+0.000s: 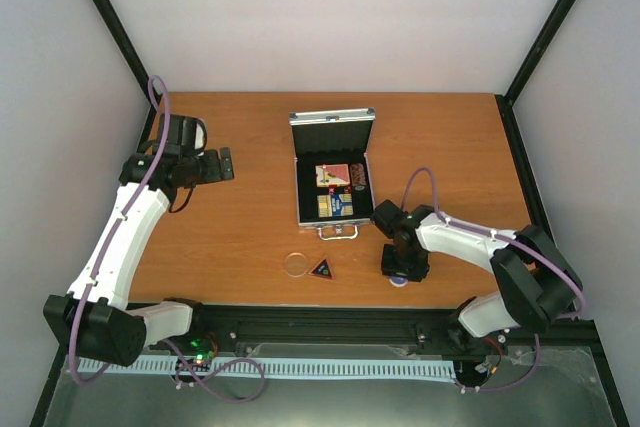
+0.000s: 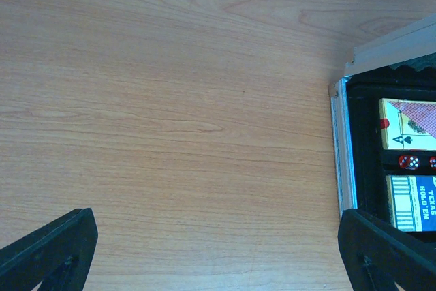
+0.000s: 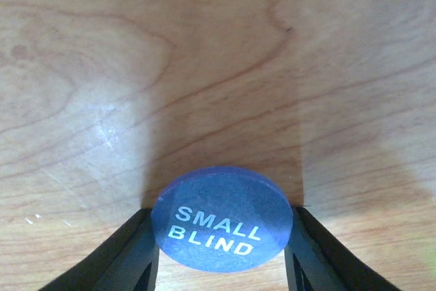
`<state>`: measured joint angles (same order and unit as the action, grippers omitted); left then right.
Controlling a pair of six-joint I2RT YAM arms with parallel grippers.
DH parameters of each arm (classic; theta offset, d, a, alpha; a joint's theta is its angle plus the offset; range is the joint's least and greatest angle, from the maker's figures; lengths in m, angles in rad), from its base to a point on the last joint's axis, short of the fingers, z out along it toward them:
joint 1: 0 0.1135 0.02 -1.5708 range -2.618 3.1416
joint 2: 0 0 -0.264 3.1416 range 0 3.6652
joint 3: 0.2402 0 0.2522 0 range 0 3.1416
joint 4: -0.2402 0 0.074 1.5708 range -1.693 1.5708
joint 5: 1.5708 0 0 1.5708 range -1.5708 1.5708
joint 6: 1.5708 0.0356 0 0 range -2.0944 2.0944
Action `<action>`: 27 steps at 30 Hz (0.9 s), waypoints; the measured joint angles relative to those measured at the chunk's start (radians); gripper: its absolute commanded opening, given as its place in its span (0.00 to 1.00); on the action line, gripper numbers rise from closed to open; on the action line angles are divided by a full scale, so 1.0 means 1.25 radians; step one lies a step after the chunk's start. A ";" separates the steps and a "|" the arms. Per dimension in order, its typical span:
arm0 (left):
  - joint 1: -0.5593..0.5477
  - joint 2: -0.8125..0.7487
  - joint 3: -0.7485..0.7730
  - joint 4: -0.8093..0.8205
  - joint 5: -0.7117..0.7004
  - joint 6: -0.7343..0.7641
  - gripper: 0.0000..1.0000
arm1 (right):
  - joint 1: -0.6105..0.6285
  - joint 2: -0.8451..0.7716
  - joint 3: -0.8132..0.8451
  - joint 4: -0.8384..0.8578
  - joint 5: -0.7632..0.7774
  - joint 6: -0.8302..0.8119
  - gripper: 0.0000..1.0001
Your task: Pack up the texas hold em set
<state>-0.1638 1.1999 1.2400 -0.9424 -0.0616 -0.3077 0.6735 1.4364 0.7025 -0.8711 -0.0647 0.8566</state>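
The silver case (image 1: 300, 197) lies open at the table's middle, lid (image 1: 332, 117) raised at the back. Inside are a pink card deck (image 1: 333, 175), a brown chip stack (image 1: 357, 178) and a blue-yellow deck (image 1: 335, 206). The left wrist view shows the case edge (image 2: 343, 148), pink deck (image 2: 412, 124), red dice (image 2: 409, 162) and blue-yellow deck (image 2: 412, 202). My right gripper (image 3: 223, 236) is shut on the blue "SMALL BLIND" disc (image 3: 223, 219), low over the table in front of the case's right corner (image 1: 399, 281). My left gripper (image 2: 218, 236) is open and empty, left of the case.
A clear disc (image 1: 296, 264) and a black triangle (image 1: 321, 268) lie side by side on the wood in front of the case handle (image 1: 338, 232). White walls with black posts surround the table. A black rail runs along the near edge.
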 measured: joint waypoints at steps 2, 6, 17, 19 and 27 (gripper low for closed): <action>0.000 -0.001 -0.001 0.000 0.000 0.000 1.00 | -0.001 0.005 0.005 -0.004 0.000 -0.001 0.38; 0.000 -0.004 -0.001 0.000 -0.001 0.000 1.00 | -0.001 0.010 0.011 -0.010 0.002 -0.003 0.34; 0.000 -0.020 -0.001 -0.001 -0.011 0.000 1.00 | -0.001 0.022 0.103 -0.071 0.023 -0.014 0.31; 0.000 -0.021 -0.001 -0.001 -0.011 0.000 1.00 | -0.001 0.022 0.145 -0.078 0.023 -0.017 0.31; 0.000 -0.026 -0.001 -0.001 -0.008 0.000 1.00 | -0.001 0.094 0.323 -0.082 0.024 -0.026 0.30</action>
<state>-0.1638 1.1675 1.2385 -0.9436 -0.0711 -0.3080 0.6727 1.5543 1.1069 -0.9741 -0.0341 0.8242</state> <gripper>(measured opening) 0.998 0.457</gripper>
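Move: The small blind button is already pinched between the right fingertips, down at the table. The middle of the open case's tray lies about 23 cm ahead of the right hand and 13 cm to its left, some 1 cm higher; the case handle is 11 cm ahead and 12 cm left, and the red-green triangle 2 cm ahead and 17 cm left. From the left hand, the tray is about 8 cm ahead, 28 cm to the right and 22 cm below. The small blind button, still pinched by its edges in the right fingers, is held in place at first, barely rising, then carried quickly forward some 8 cm, up about 7 and left about 6, towards the case's near right corner. The fingertips swing forward by roughly 10 degrees on the way, and the grip keeps its width. ##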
